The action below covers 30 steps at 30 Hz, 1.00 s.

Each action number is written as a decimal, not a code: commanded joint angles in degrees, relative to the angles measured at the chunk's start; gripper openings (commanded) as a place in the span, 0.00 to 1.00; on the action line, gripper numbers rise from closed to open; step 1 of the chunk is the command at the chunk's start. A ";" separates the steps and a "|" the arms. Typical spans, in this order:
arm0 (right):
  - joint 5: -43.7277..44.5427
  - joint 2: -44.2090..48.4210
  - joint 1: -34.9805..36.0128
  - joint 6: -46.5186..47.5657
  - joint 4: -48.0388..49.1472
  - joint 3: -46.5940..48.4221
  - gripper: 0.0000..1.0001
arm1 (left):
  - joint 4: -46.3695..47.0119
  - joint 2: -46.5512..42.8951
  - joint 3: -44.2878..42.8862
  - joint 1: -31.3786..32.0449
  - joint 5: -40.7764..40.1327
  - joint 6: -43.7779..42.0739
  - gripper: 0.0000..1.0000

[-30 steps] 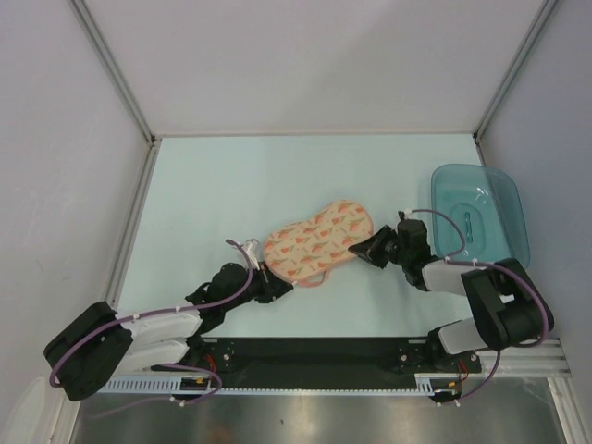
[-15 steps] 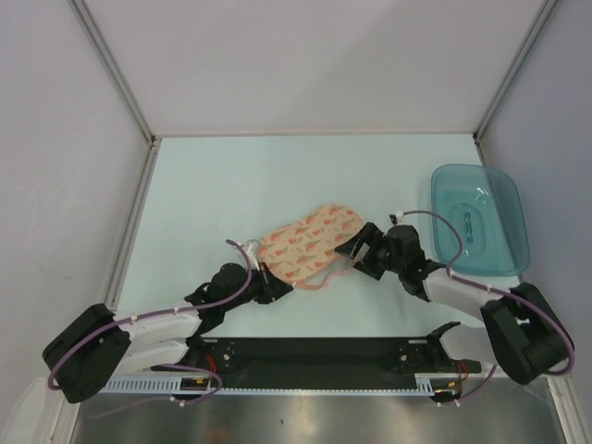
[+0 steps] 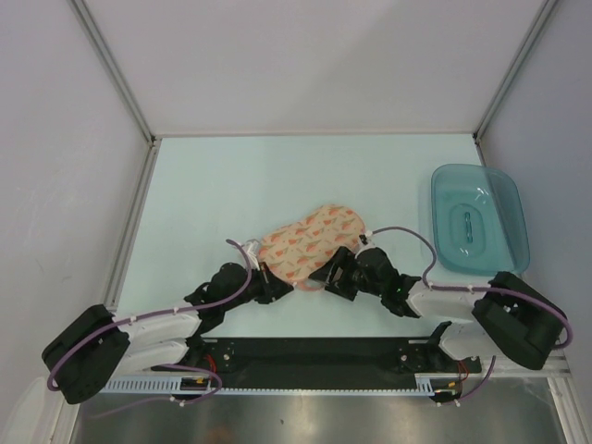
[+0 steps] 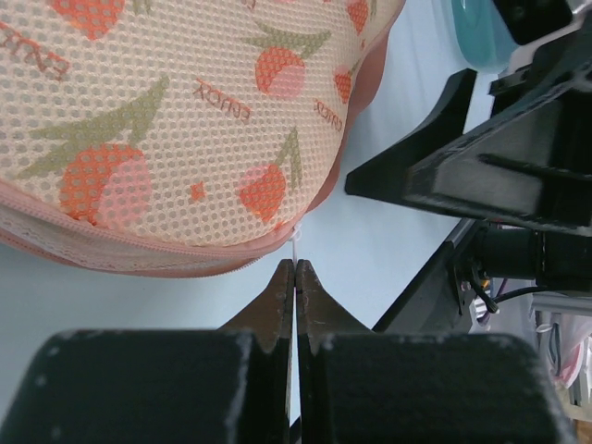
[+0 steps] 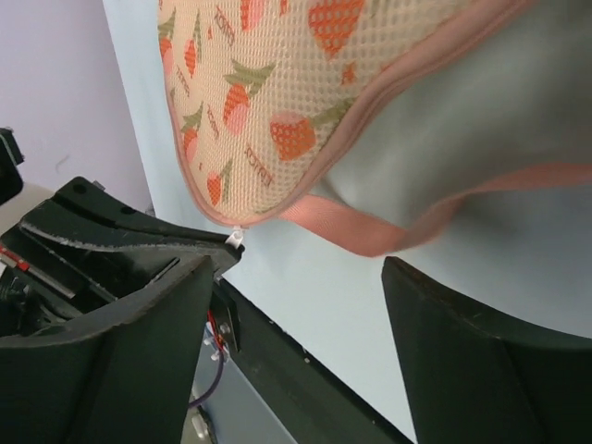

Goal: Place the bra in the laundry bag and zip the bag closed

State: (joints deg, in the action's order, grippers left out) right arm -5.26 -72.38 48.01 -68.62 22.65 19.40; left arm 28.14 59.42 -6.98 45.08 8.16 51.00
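The peach-pink laundry bag with its orange-red print lies on the table between the arms, its zip edge closed wherever it shows. My left gripper is at the bag's near left edge. In the left wrist view its jaws are shut on a thin white zip pull below the bag. My right gripper is at the bag's near edge, open. In the right wrist view its jaws straddle bare table just below the bag's pink loop strap, with the zip pull beside the left finger. The bra is hidden.
A translucent teal tray stands at the right of the table, against the right wall. Grey walls and metal frame posts enclose the table on three sides. The black base rail runs along the near edge.
My right gripper has opened and swung from the bag's right end to its near edge, close to the left gripper. The bag's right lobe has shifted slightly left. The left arm has not moved.
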 commanded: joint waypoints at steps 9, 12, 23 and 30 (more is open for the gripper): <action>-3.44 -21.73 1.47 -8.90 25.50 6.26 0.51 | -0.54 -3.08 -2.16 0.10 1.06 -0.99 0.00; -3.88 -23.33 1.47 -8.90 26.65 6.79 0.40 | -0.81 -2.73 -2.25 0.18 1.42 -1.26 0.00; -19.51 -21.14 -8.36 -7.50 34.12 -0.75 0.00 | -13.63 -4.66 -4.71 -4.64 -3.94 -4.51 0.00; -34.27 -15.78 -15.75 -2.40 31.67 -2.17 0.00 | -19.96 -6.42 -5.58 -10.36 -6.40 -5.04 0.00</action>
State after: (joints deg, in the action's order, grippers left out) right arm -28.71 -92.40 34.81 -75.20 52.66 17.56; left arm 13.17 54.11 -10.31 37.30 5.45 47.92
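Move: The left fingers already hold the zip pull; the laundry bag's left corner lies about 8 cm forward and 8 cm left of them, some 2 cm lower. From the open right hand, the bag's zip edge beside the pull is about 5 cm left, 2 cm forward and 2 cm down, the pull itself 6 cm left and level fore-and-aft, and the bag's middle 10 cm forward, 2 cm left. Right fingers reach 5 cm left, shut on the bag's edge, draw rightward; left hauls the zip pull forward-left. ##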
